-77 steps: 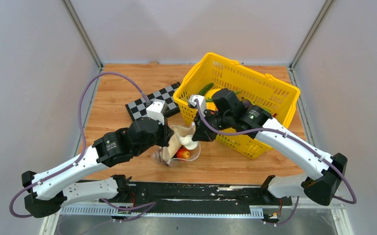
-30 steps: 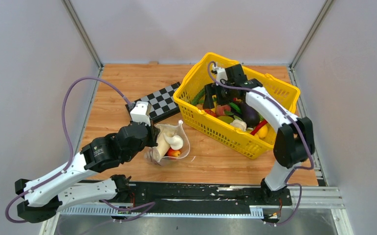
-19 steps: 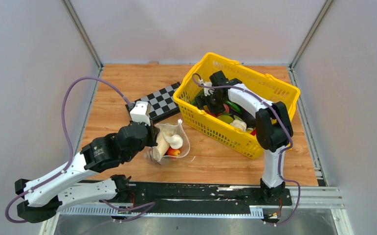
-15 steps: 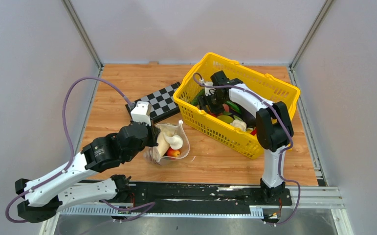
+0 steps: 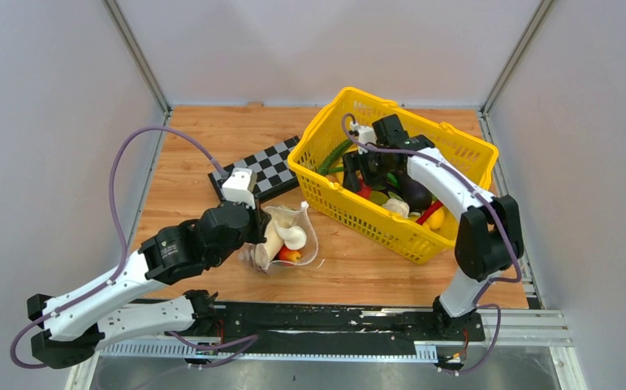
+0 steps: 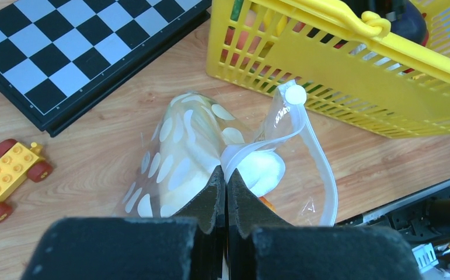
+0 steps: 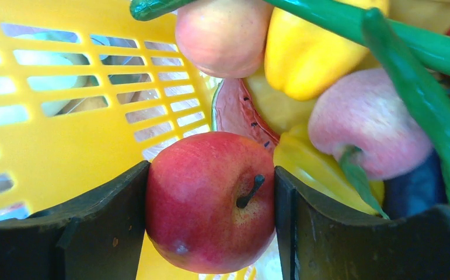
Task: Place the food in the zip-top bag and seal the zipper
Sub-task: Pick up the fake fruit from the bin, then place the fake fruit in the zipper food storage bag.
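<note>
The zip-top bag [image 5: 293, 237] lies on the table in front of the yellow basket, clear with white dots [image 6: 178, 146]. My left gripper [image 6: 226, 182] is shut on the bag's mouth edge, pinching the zipper [image 6: 314, 160] strip and holding the mouth up. Inside the bag are a cream-white vegetable [image 6: 264, 169] and an orange-red fruit [image 5: 291, 254]. My right gripper [image 7: 210, 204] is inside the basket, shut on a red apple [image 7: 205, 192] with a dark stem. In the top view the right gripper [image 5: 364, 180] hangs over the basket's left half.
The yellow basket [image 5: 350, 207] holds more food: a yellow pepper [image 7: 307, 52], pink apples [image 7: 365, 125], green beans [image 7: 409, 87] and an eggplant [image 5: 415, 192]. A checkerboard [image 5: 256, 171] lies behind the bag. A yellow toy car [image 6: 6, 179] sits left of the bag.
My right arm left the bag, reached into the basket, shut on the red apple and has drawn back a little to the right. The left gripper keeps hold of the bag.
</note>
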`<state>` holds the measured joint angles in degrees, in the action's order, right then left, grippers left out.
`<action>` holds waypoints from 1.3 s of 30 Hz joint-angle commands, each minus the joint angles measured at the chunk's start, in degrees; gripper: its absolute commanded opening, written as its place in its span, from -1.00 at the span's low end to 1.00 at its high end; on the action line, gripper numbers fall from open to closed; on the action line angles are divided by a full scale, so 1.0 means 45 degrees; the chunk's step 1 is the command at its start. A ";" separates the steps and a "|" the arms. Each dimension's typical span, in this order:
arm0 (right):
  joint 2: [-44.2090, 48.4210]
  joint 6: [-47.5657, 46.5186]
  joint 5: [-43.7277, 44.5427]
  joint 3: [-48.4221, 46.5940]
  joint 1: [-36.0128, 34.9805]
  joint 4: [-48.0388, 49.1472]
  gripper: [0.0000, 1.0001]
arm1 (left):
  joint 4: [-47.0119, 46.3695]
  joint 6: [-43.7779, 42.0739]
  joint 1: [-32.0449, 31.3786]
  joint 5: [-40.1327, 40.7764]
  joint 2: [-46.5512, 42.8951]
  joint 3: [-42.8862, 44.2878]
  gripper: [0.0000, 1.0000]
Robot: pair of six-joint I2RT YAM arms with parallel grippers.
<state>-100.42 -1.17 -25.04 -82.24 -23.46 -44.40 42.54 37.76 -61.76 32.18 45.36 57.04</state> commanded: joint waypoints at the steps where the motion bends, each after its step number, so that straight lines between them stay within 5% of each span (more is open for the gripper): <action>1: 0.1417 0.0570 -0.0057 0.0773 0.0520 0.1103 -0.54 | -0.1035 -0.0109 0.0045 -0.0113 0.0081 0.0156 -1.00; 14: 0.5776 0.2311 -0.0042 0.2293 0.1542 0.3126 -0.50 | -0.1450 -0.0239 0.0037 -0.1149 0.0586 0.0232 -1.00; 23: 0.8649 0.4055 -0.2884 0.3179 0.1215 0.4721 -0.47 | -0.2333 -0.0104 0.0041 -0.2391 0.0870 0.0260 -1.00; 29: 0.9647 0.3981 -0.2835 0.3835 -0.0935 0.5240 -0.45 | -0.2903 0.0190 0.0037 -0.3136 0.0836 0.0227 -1.00; 39: 0.9303 0.2936 0.0542 0.4648 -0.5949 0.5910 -0.44 | -0.3146 0.0787 0.0047 -0.2873 0.0720 0.0087 -1.00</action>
<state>-58.28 14.61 -30.68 -62.67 -44.77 -22.04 33.28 39.05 -61.73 18.31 49.74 57.04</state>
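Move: The right hand already holds the apple inside the bin's near-left part. The bag's open mouth lies about 16 cm to its left, 15 cm back and some 9 cm higher. The bin's middle is about 7 cm right and 5 cm ahead, the eggplant about 13 cm right and 2 cm ahead. From the left hand, pinching the bag's lip, the apple is some 22 cm right, 14 cm ahead and 12 cm lower. Upward with a slight swing to the right, the right hand lifts the apple clear of the bin by about 20 cm, then sweeps back and left to the bag's mouth, its fingers swinging up about 40 degrees from steeply down to pointing mostly left, grip kept. The left hand keeps its pinch on the lip and brings the bag about 6 cm right to meet the apple, turning slightly clockwise. ##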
